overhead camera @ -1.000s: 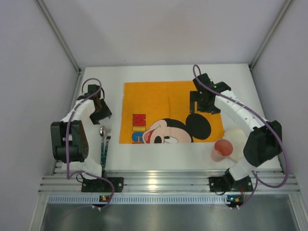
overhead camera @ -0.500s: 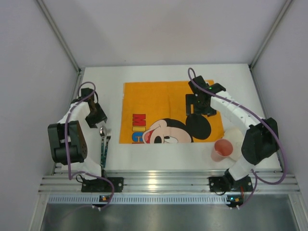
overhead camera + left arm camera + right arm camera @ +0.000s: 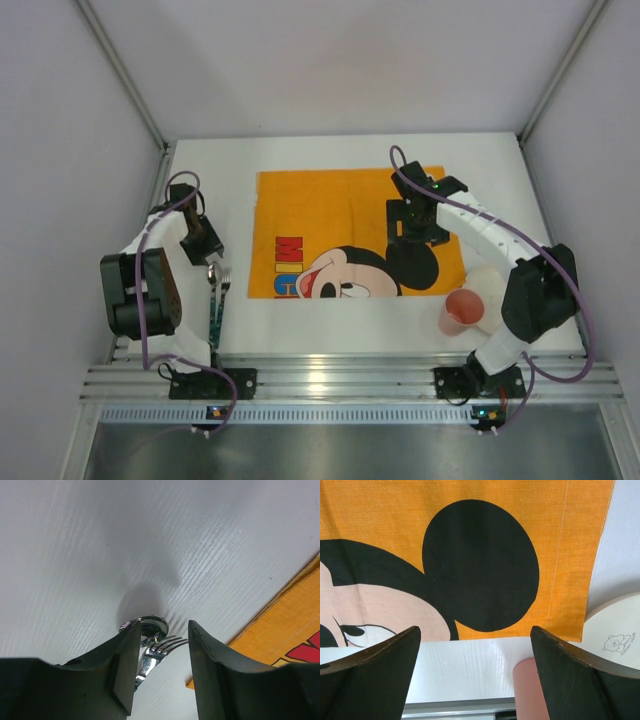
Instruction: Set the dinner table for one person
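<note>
The dinner table (image 3: 330,328) is a white top with an orange Mickey Mouse placemat (image 3: 330,210) at its middle. A spoon (image 3: 212,272) and a fork (image 3: 225,281) lie side by side left of the mat. My left gripper (image 3: 203,243) hovers just behind their heads. In the left wrist view the spoon bowl (image 3: 150,627) and fork tines (image 3: 169,644) show between the half-parted jaws of that gripper (image 3: 162,667), untouched. My right gripper (image 3: 415,222) hangs wide open over the mat's right part, holding nothing. A pink cup (image 3: 461,309) stands beside a white plate (image 3: 492,285) at the right.
The right arm's elbow (image 3: 540,290) hangs over part of the plate. In the right wrist view the cup (image 3: 536,690) and plate rim (image 3: 615,630) sit past the placemat's edge (image 3: 570,625). Metal rails (image 3: 330,380) run along the near table edge; grey walls close in both sides.
My left gripper has drawn back toward the spoon and fork heads while its jaws narrowed. My right gripper has shifted slightly left over the placemat, still wide open.
</note>
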Available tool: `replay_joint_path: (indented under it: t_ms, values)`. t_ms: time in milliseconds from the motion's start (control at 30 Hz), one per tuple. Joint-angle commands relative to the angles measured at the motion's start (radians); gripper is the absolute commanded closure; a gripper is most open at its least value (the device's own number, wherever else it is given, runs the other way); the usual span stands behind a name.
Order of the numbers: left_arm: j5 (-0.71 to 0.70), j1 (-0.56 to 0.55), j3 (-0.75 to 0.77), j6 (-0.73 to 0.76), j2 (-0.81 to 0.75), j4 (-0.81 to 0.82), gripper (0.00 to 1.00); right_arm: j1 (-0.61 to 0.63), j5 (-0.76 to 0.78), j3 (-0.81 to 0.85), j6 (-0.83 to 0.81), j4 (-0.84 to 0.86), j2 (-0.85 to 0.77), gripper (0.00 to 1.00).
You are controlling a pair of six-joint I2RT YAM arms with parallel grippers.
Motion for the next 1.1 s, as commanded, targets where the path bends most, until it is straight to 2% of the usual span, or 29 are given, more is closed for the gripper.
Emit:
replay_joint_path:
  t_ms: [0, 333, 633, 800, 933, 1067]
  values:
    - [0.011, 0.000, 0.009, 0.003, -0.006, -0.008, 0.52, 0.011, 0.010, 0.001, 0.007, 0.023, -0.013, 0.09]
    - [0.007, 0.000, -0.003, 0.008, 0.020, -0.025, 0.65, 0.013, 0.011, -0.005, 0.004, 0.030, -0.001, 0.10]
    - [0.010, 0.000, 0.007, 0.025, 0.040, -0.056, 0.60, 0.013, 0.010, -0.008, 0.004, 0.034, 0.002, 0.10]
    - [0.010, 0.000, 0.010, 0.031, 0.057, -0.059, 0.62, 0.013, 0.008, -0.013, 0.007, 0.037, 0.005, 0.10]
    - [0.011, 0.002, 0.014, 0.036, 0.074, -0.059, 0.70, 0.014, 0.006, -0.017, 0.011, 0.040, 0.006, 0.11]
    - [0.011, 0.000, 0.018, 0.040, 0.083, -0.059, 0.87, 0.016, 0.006, -0.019, 0.014, 0.043, 0.010, 0.11]
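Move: The spoon's bowl lies just behind the left hand, about 2 cm back, level sideways and some 4 cm below. The spoon's middle is roughly 9 cm back and 2 cm right. The fork's middle lies about 9 cm back and 4 cm right, its tines just right of the bowl. The placemat's middle is some 33 cm right and 7 cm ahead. From the right hand the spoon bowl is about 46 cm left, 2 cm back and 12 cm below. Down about 2 cm and back some 1.5 cm the left hand sinks onto the spoon, after a short wait, tipping its fingertips about 5 degrees back towards the base. The half-open fingers narrow, ease slightly open on the way down, then draw nearly shut at the edge of the spoon's bowl, touching it near the neck. ##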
